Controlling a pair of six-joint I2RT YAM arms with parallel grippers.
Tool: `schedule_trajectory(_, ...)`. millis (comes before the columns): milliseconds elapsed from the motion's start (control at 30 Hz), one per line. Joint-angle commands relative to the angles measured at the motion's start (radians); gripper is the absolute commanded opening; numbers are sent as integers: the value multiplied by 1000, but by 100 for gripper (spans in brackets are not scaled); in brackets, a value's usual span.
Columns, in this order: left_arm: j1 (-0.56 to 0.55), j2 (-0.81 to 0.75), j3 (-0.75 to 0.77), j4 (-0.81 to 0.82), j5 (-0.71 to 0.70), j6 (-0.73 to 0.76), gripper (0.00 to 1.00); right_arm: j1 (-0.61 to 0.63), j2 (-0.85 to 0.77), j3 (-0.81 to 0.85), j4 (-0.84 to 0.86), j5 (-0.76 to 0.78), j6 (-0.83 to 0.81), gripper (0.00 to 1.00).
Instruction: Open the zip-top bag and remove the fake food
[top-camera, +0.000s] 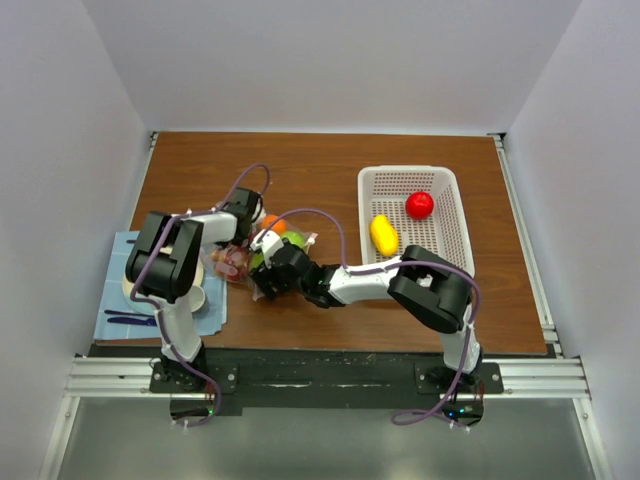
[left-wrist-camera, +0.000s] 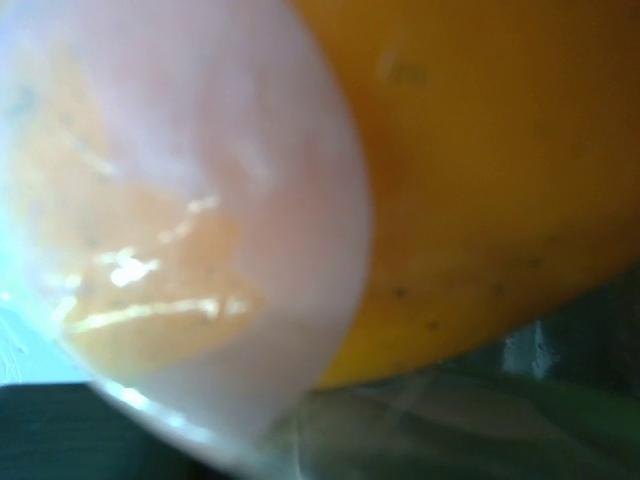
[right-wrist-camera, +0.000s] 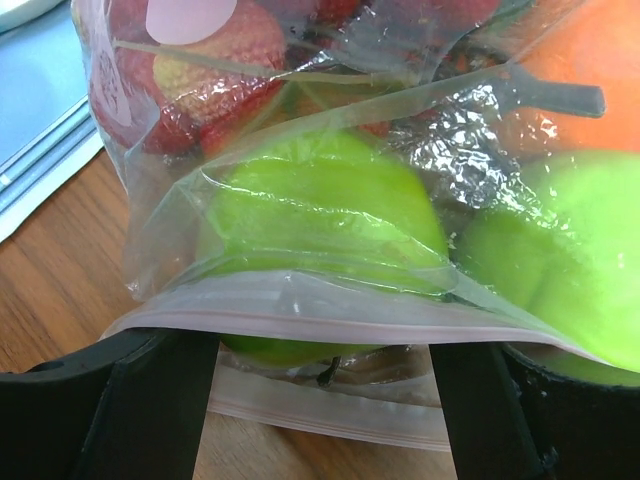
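Note:
The zip-top bag (top-camera: 262, 250) lies on the table left of centre, and its clear plastic (right-wrist-camera: 300, 160) fills the right wrist view. Its mouth gapes between the upper zip strip (right-wrist-camera: 330, 315) and the lower one (right-wrist-camera: 330, 412). Inside it are two green apples (right-wrist-camera: 320, 220), bumpy red fruits (right-wrist-camera: 190, 70) and an orange (right-wrist-camera: 590, 60). My right gripper (right-wrist-camera: 320, 400) is open at the mouth, its fingers (right-wrist-camera: 150, 400) on either side of the nearer apple. My left gripper (top-camera: 249, 224) is at the bag's far edge, shut on the plastic. The left wrist view shows only blurred plastic (left-wrist-camera: 200, 200) and orange (left-wrist-camera: 480, 180).
A white mesh basket (top-camera: 450, 190) at the right holds a red apple (top-camera: 420, 205) and a yellow mango-like piece (top-camera: 383, 235). A blue cloth (top-camera: 118, 300) at the table's left edge carries a beige plate (top-camera: 208, 305) and a blue utensil (top-camera: 130, 319).

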Motion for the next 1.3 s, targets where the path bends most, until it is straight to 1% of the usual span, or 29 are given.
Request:
schedule_trajectory(0, -59, 79, -100, -175, 169, 0, 0, 2, -2, 31, 87, -7, -19, 71)
schedule_trajectory(33, -58, 85, -100, -168, 168, 2, 0, 2, -11, 19, 89, -7, -26, 63)
schedule_trajectory(100, -58, 87, -102, -159, 158, 5, 0, 2, -43, 2, 92, -4, -30, 55)
schedule_trajectory(133, -58, 90, -99, -158, 157, 8, 0, 2, -54, -20, 94, 1, -33, 47)
schedule_trajectory(300, -55, 100, -82, -148, 142, 18, 0, 2, -172, -110, 91, 22, -33, 33)
schedule_trajectory(333, -52, 106, -79, -148, 140, 18, 0, 2, -193, -145, 87, 27, -32, 27)
schedule_trajectory(367, -48, 111, -76, -148, 140, 20, 0, 2, -213, -162, 81, 35, -30, 26)
schedule_trajectory(533, -32, 137, -57, -144, 140, 23, 0, 2, -359, -262, 22, 79, -1, 25)
schedule_trajectory(633, -27, 146, -51, -145, 142, 25, 0, 2, -446, -288, -44, 137, 2, 23)
schedule_trajectory(667, -27, 146, -50, -144, 143, 23, 0, 1, -467, -288, -64, 156, 0, 21)
schedule_trajectory(700, -27, 148, -48, -144, 143, 21, 0, 1, -485, -288, -96, 226, -10, 16)
schedule_trajectory(767, -27, 151, -45, -145, 145, 20, 0, -2, -540, -285, -113, 313, -21, 13)
schedule_trajectory(833, -27, 153, -44, -148, 145, 17, 0, -33, -575, -273, -120, 415, -46, 8)
schedule_trajectory(867, -27, 153, -41, -150, 148, 15, 0, -54, -601, -268, -124, 449, -36, 4)
schedule_trajectory(900, -27, 151, -40, -155, 149, 14, 0, -124, -614, -256, -133, 453, -6, 0)
schedule_trajectory(933, -27, 150, -40, -155, 149, 14, 0, -162, -623, -253, -140, 450, 13, 0)
schedule_trajectory(1000, -27, 145, -40, -155, 151, 12, 0, -253, -632, -236, -164, 496, 58, 0)
schedule_trajectory(1033, -27, 142, -42, -158, 152, 14, 0, -277, -626, -229, -173, 565, 71, 0)
schedule_trajectory(1100, -27, 136, -50, -155, 155, 12, 0, -336, -600, -192, -233, 593, 98, 0)
schedule_trajectory(1133, -27, 136, -51, -155, 155, 14, 0, -347, -587, -175, -260, 604, 109, 0)
schedule_trajectory(1167, -27, 136, -53, -153, 155, 12, 0, -358, -573, -158, -293, 616, 123, 6)
schedule_trajectory(1200, -27, 137, -53, -153, 155, 14, 0, -370, -544, -134, -342, 619, 147, 30)
schedule_trajectory(1233, -27, 137, -54, -152, 155, 14, 0, -374, -531, -124, -368, 618, 157, 42)
schedule_trajectory(1267, -27, 137, -53, -151, 155, 12, 0, -374, -522, -123, -377, 615, 161, 51)
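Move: I already have the near green apple between my right fingers, inside the bag's mouth. The white basket's middle lies about 36 cm to the right and 14 cm ahead of that hand, near its height; the yellow fruit inside is some 30 cm right and 12 ahead, the red fruit 39 right and 19 ahead. The other green apple sits about 7 cm ahead and 7 right. From my left hand the basket is roughly 50 cm right, 3 ahead. I keep my grip on the green apple and draw it out through the bag's open mouth, easing right, slightly back and up, then swing fast to the right and forward to bring it over the basket's left side. In all I go about 27 cm right, 15 up and 11 forward, turning some 50 degrees clockwise. My left hand stays shut on the bag's left end. ##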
